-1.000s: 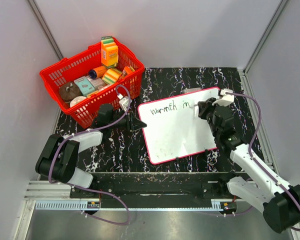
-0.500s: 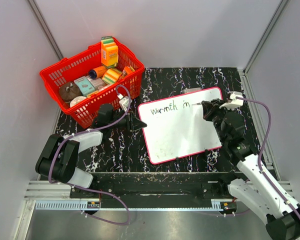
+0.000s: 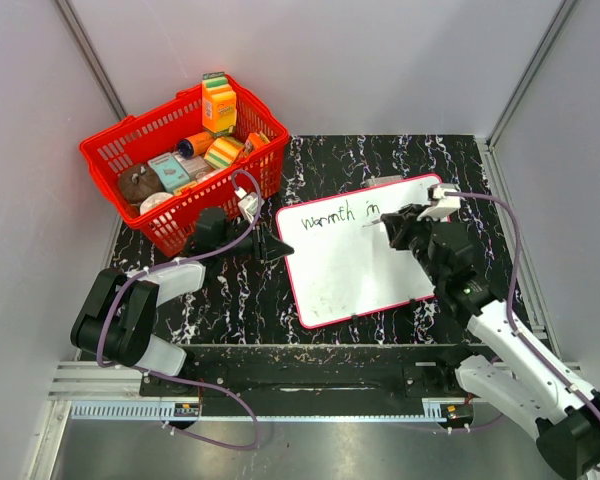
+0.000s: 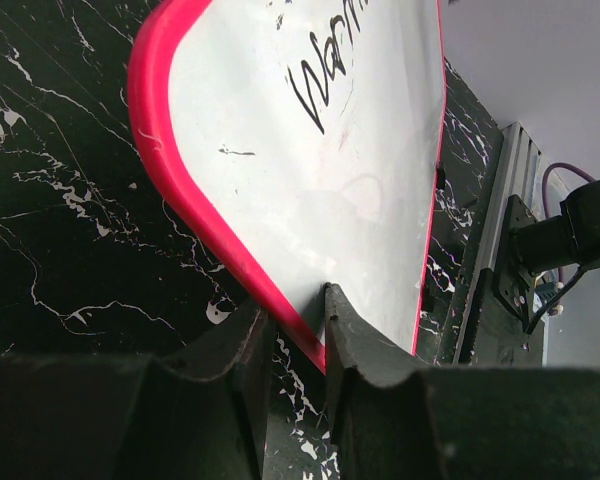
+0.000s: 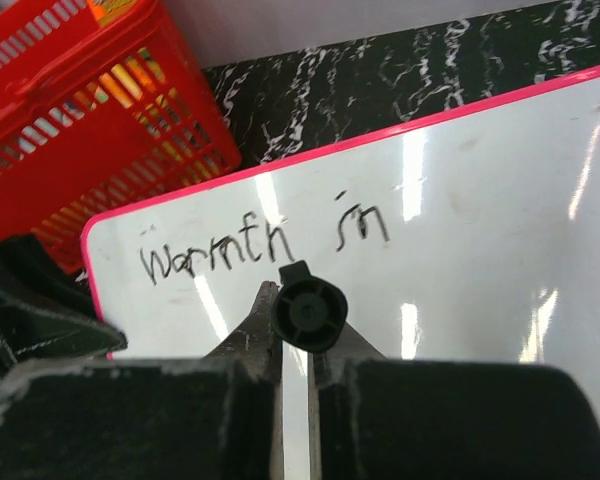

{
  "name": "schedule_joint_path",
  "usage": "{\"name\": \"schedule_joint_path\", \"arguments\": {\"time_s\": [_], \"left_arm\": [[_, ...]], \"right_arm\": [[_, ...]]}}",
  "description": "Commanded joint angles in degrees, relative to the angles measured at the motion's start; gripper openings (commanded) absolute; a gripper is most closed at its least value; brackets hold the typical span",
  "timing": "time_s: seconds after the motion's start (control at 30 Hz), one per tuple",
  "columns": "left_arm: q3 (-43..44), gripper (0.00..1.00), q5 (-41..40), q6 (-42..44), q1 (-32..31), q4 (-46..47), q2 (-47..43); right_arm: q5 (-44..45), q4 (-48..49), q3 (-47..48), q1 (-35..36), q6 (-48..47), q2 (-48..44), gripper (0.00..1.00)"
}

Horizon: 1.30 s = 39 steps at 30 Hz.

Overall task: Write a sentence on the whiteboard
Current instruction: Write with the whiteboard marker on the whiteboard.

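Observation:
The whiteboard (image 3: 365, 262), white with a pink-red frame, stands at a slant on the black marbled table and reads "Warmth in" (image 3: 340, 213) along its top. My left gripper (image 3: 277, 247) is shut on the board's left edge; the left wrist view shows the red frame (image 4: 215, 235) pinched between the fingers (image 4: 365, 350). My right gripper (image 3: 398, 226) hovers over the board's upper right, shut on a black marker (image 5: 310, 312). The marker's tip (image 3: 371, 222) points just under the word "in". From the right wrist, the whiteboard (image 5: 470, 270) fills the view beyond the marker's end cap.
A red basket (image 3: 130, 150) full of groceries stands at the back left, close behind the left gripper, and also shows as the red basket (image 5: 80, 120) in the right wrist view. Grey walls enclose the table on three sides. A metal rail (image 3: 280, 385) runs along the near edge.
The right gripper with the marker swung right off the writing, then came back left; the tip now sits below "in". The left gripper and the board have not moved.

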Motion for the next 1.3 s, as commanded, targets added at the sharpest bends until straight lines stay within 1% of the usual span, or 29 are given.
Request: {"name": "schedule_joint_path", "arguments": {"time_s": [0.0, 0.07, 0.37, 0.57, 0.9, 1.17, 1.27], "left_arm": [[0.85, 0.00, -2.73, 6.65, -1.23, -1.12, -0.29], [0.94, 0.00, -2.64, 6.65, -1.23, -1.12, -0.29], [1.02, 0.00, -2.64, 6.73, -1.23, -1.21, -0.21], [1.02, 0.00, -2.55, 6.65, -1.23, -1.12, -0.20], [1.11, 0.00, -2.90, 7.08, -1.23, -1.74, -0.29], [1.29, 0.00, -2.81, 7.00, -1.23, -1.82, -0.12], [1.29, 0.00, -2.81, 7.00, -1.23, -1.82, -0.03]], "right_arm": [[2.73, 2.31, 1.31, 7.55, -1.41, 1.31, 0.00], [5.28, 2.92, 1.57, 9.76, -2.29, 2.10, 0.00], [9.86, 7.05, 1.39, 19.69, -4.14, 6.23, 0.00], [10.04, 10.65, 1.13, 21.02, -6.16, 6.41, 0.00], [8.10, 14.26, 1.22, 21.73, -8.35, 9.75, 0.00], [15.56, 17.68, 2.36, 28.31, -12.22, 13.00, 0.00], [18.47, 19.35, 2.01, 29.55, -13.54, 13.70, 0.00]]}}
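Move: The right hand holds the marker beside "in". The blank spot below the start of "Warmth", where the next line can go, lies some 17 cm to its left, 6 cm nearer the base and 10 cm below. At that same board level, "in" is about 3 cm ahead and 2 cm left of the right hand, and "Warmth" 13 cm left and 1 cm ahead. From the left hand, at the board's left edge, the spot is about 7 cm right, 1 cm ahead and nearly level. Keeping the marker pinched, the right hand sweeps about 13 cm left and some 4 cm back, away from "in" towards the blank area below "Warmth", sinking about 2 cm overall, with a short slow-down and small rise midway before it carries on. The wrist turns counter-clockwise some 15 degrees and rolls its left side down about 10 as it goes, while the left hand stays resting at the board's left edge. ##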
